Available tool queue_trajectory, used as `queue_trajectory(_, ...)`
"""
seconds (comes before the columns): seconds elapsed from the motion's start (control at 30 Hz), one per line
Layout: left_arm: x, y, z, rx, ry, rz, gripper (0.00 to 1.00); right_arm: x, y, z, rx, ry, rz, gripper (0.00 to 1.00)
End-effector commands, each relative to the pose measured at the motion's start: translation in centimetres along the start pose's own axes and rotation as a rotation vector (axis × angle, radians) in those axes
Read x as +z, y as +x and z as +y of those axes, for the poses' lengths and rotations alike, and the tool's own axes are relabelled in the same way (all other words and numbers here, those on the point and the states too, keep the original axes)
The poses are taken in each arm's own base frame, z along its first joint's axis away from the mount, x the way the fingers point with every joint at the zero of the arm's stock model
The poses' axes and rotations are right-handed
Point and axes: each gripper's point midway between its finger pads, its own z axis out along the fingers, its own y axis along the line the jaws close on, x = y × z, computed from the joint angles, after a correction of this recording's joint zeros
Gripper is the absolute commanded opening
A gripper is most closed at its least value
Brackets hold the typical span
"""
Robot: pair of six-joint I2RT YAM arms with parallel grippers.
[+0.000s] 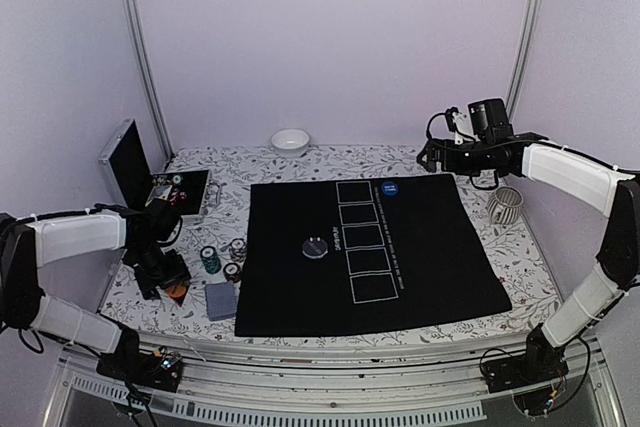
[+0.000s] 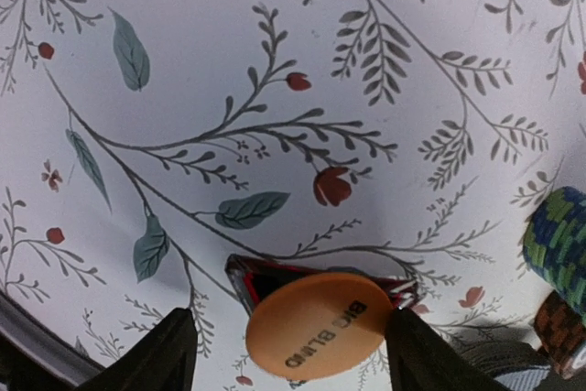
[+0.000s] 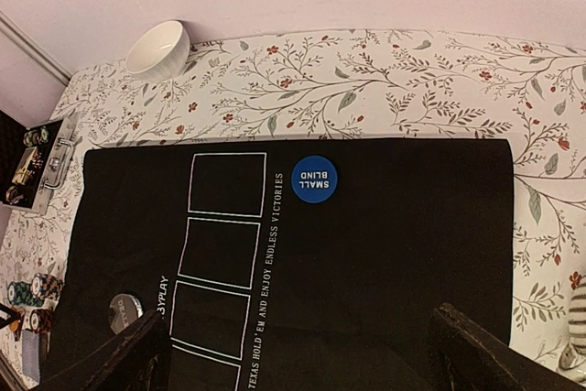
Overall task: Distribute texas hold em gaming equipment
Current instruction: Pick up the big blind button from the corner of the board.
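Note:
An orange disc (image 2: pixel 320 322) marked BIG BLIND lies tilted on a black-red triangle marker (image 2: pixel 240 274) on the flowered cloth. My left gripper (image 2: pixel 291 327) stands open around the disc. Its right finger (image 2: pixel 430 354) touches the disc's edge and its left finger (image 2: pixel 165 354) stands apart. From above, the left gripper (image 1: pixel 165 272) is left of the black mat (image 1: pixel 420 267). A green chip stack (image 1: pixel 209 259), red-white chips (image 1: pixel 232 272) and a card deck (image 1: pixel 220 300) lie beside it. A blue SMALL BLIND disc (image 3: pixel 314 179) and a silver-grey disc (image 1: pixel 316 247) lie on the mat. My right gripper (image 3: pixel 302 363) hangs open high over the mat's far right.
An open silver case (image 1: pixel 130 162) stands at the back left with chips inside. A white bowl (image 1: pixel 290 141) sits at the back centre and a striped mug (image 1: pixel 505 205) to the right of the mat. The green chip stack (image 2: pixel 558 235) stands close to the right of my left fingers.

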Motion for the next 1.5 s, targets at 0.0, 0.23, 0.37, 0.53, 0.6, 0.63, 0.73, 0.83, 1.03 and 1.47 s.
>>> queue_trajectory(0.0,0.7,0.3,0.0,0.012,-0.006,0.009,0.71,-0.1,0.2,0.1,-0.006,-0.011,-0.002,0.99)
queue_trajectory(0.23,1.0,1.1,0.9,0.010,-0.024,0.024,0.67,-0.2,0.0,0.2,-0.006,-0.016,-0.008,0.99)
queue_trajectory(0.37,1.1,1.0,0.6,0.007,-0.009,0.022,0.57,-0.2,-0.1,0.3,-0.005,-0.020,-0.008,0.99)
queue_trajectory(0.53,1.6,1.9,1.2,0.004,-0.022,0.054,0.57,-0.5,-0.4,0.4,-0.010,-0.023,-0.015,0.99)
queue_trajectory(0.6,1.7,2.3,1.4,-0.004,-0.025,0.067,0.59,-0.6,-0.4,0.5,-0.011,-0.028,-0.017,0.99)
queue_trajectory(0.63,1.8,2.4,1.6,-0.008,-0.030,0.070,0.60,-0.6,-0.5,0.6,-0.012,-0.031,-0.018,0.99)
queue_trajectory(0.73,1.9,2.8,2.1,-0.031,-0.055,0.081,0.57,-0.6,-0.6,0.8,-0.014,-0.041,-0.018,0.99)
queue_trajectory(0.83,1.9,3.0,2.4,-0.053,-0.058,0.084,0.44,-0.6,-0.7,0.9,-0.014,-0.042,-0.020,0.99)
queue_trajectory(1.03,1.1,2.2,2.7,-0.073,-0.068,0.036,0.29,-0.6,-0.9,1.1,-0.014,-0.052,-0.021,0.99)
queue_trajectory(1.47,-5.6,-4.4,1.4,-0.060,-0.081,-0.221,0.14,-1.5,-1.6,2.9,-0.014,-0.148,-0.029,0.99)
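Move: Between the left hand's open fingers is the big blind button, only about 1 cm forward, 1 cm right and 1 cm below the hand point. It lies over the small dark board, whose middle is 1 cm ahead, 1 cm right and 2 cm down. The blue deck is roughly 12 cm right and 2 cm back; the green chip stack is about 9 cm right and 8 cm ahead. From the right hand, the button is some 65 cm left, 22 cm back and 20 cm below. Settling barely half a centimetre lower around the big blind button, the left hand closes its wide-open fingers to a bit under half and pinches the orange disc by its sides. With the grip made, it carries the button left and up off the board, about 2.5 cm each way, the wrist turning some 5 degrees counter-clockwise. ##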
